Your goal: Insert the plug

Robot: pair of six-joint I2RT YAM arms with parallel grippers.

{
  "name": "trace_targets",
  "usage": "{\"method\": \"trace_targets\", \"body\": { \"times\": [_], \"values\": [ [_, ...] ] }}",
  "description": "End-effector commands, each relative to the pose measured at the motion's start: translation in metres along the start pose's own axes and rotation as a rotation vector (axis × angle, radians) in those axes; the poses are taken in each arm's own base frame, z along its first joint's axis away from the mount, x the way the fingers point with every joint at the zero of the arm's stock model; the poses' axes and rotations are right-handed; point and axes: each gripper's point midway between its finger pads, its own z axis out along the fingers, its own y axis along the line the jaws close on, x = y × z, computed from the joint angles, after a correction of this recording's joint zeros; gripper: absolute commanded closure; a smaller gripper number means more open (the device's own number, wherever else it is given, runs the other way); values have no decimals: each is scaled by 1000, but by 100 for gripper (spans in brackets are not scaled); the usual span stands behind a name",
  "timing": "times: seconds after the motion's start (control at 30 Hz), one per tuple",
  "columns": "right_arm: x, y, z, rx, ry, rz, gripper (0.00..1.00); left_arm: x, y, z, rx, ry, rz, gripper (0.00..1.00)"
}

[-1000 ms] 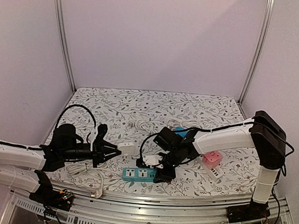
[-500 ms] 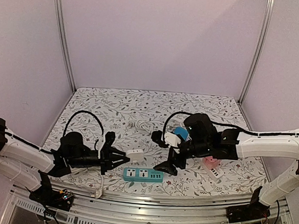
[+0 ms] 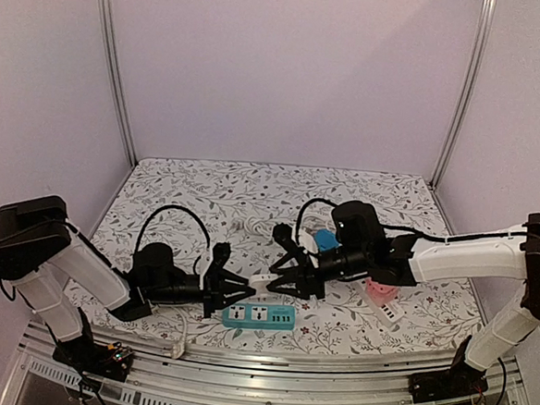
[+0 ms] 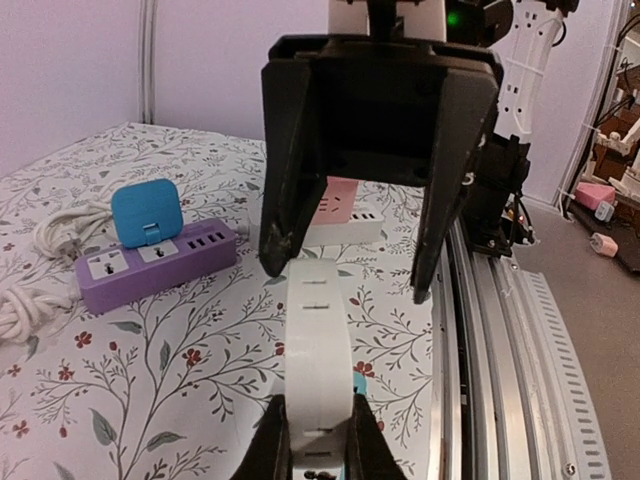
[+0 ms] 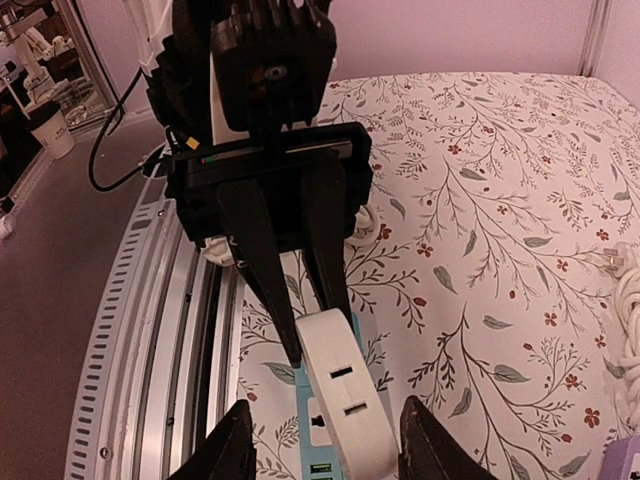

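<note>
The plug [image 4: 318, 345] is a long white block with a rounded end and slots in its face. My left gripper [image 4: 318, 405] is shut on its near end and holds it level well above the table. In the top view the plug [image 3: 261, 282] bridges the left gripper [image 3: 236, 286] and the right gripper [image 3: 285, 279]. My right gripper [image 5: 328, 405] stands open astride the plug's other end [image 5: 350, 400], with a gap on the left side. A teal power strip [image 3: 258, 315] lies directly below, and a sliver of the strip [image 5: 312, 425] shows under the plug.
A purple power strip [image 4: 150, 265] carries a blue cube [image 4: 147, 212] behind the grippers. A pink and white strip [image 3: 382, 294] lies to the right. A coiled white cable [image 3: 254, 227] sits at mid-table. The metal front rail [image 4: 500, 330] runs close by.
The left gripper has carried the plug rightward over the teal strip. The right gripper rose from the strip and swung left until its jaws straddle the plug's free end.
</note>
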Motion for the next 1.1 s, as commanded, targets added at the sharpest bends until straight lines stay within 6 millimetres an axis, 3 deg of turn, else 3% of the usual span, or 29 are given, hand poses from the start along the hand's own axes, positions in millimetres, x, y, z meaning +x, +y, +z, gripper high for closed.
{"method": "trace_targets", "body": {
  "times": [0.0, 0.27, 0.33, 0.43, 0.77, 0.83, 1.07],
  "values": [
    [14, 3, 10, -50, 30, 16, 59, -16, -7, 8, 25, -67, 36, 100],
    [34, -5, 20, -48, 102, 30, 60, -8, -8, 4, 19, -60, 56, 100],
    [36, -6, 22, -53, 108, 32, 68, -6, -8, 2, 19, -57, 66, 100],
    [31, -5, 24, -63, 97, 23, 90, -2, -8, 1, 14, -44, 49, 100],
    [26, -1, 34, -68, 100, 29, 94, 15, -4, 3, 5, 5, 119, 100],
    [28, -2, 36, -40, 110, 14, 100, 19, -4, 6, 17, 18, 135, 100],
    [44, -12, 45, 40, 196, -32, 100, 42, -2, 7, 36, 85, 202, 100]
  ]
}}
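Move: The left hand already holds the white plug by one end. The teal strip's middle lies about 11 cm below that hand, 3 cm to its right and 1 cm back. For the right hand, the plug's middle is some 4 cm below, 3 cm left and 1 cm back, with the teal strip's middle 14 cm below, 4 cm left and 1 cm back. From the right hand, the blue plug stands roughly 19 cm ahead and 11 cm right, the pink plug 7 cm ahead and 24 cm right. Straight down comes the right hand, half open, sinking about 4 cm while the left holds the white plug nearly still; its fingers then close and pinch the plug's free end. With the plug in both grippers, the two hands lower it together another 3 cm towards the teal strip, the right fingers ending tipped some 10 degrees more steeply down. ##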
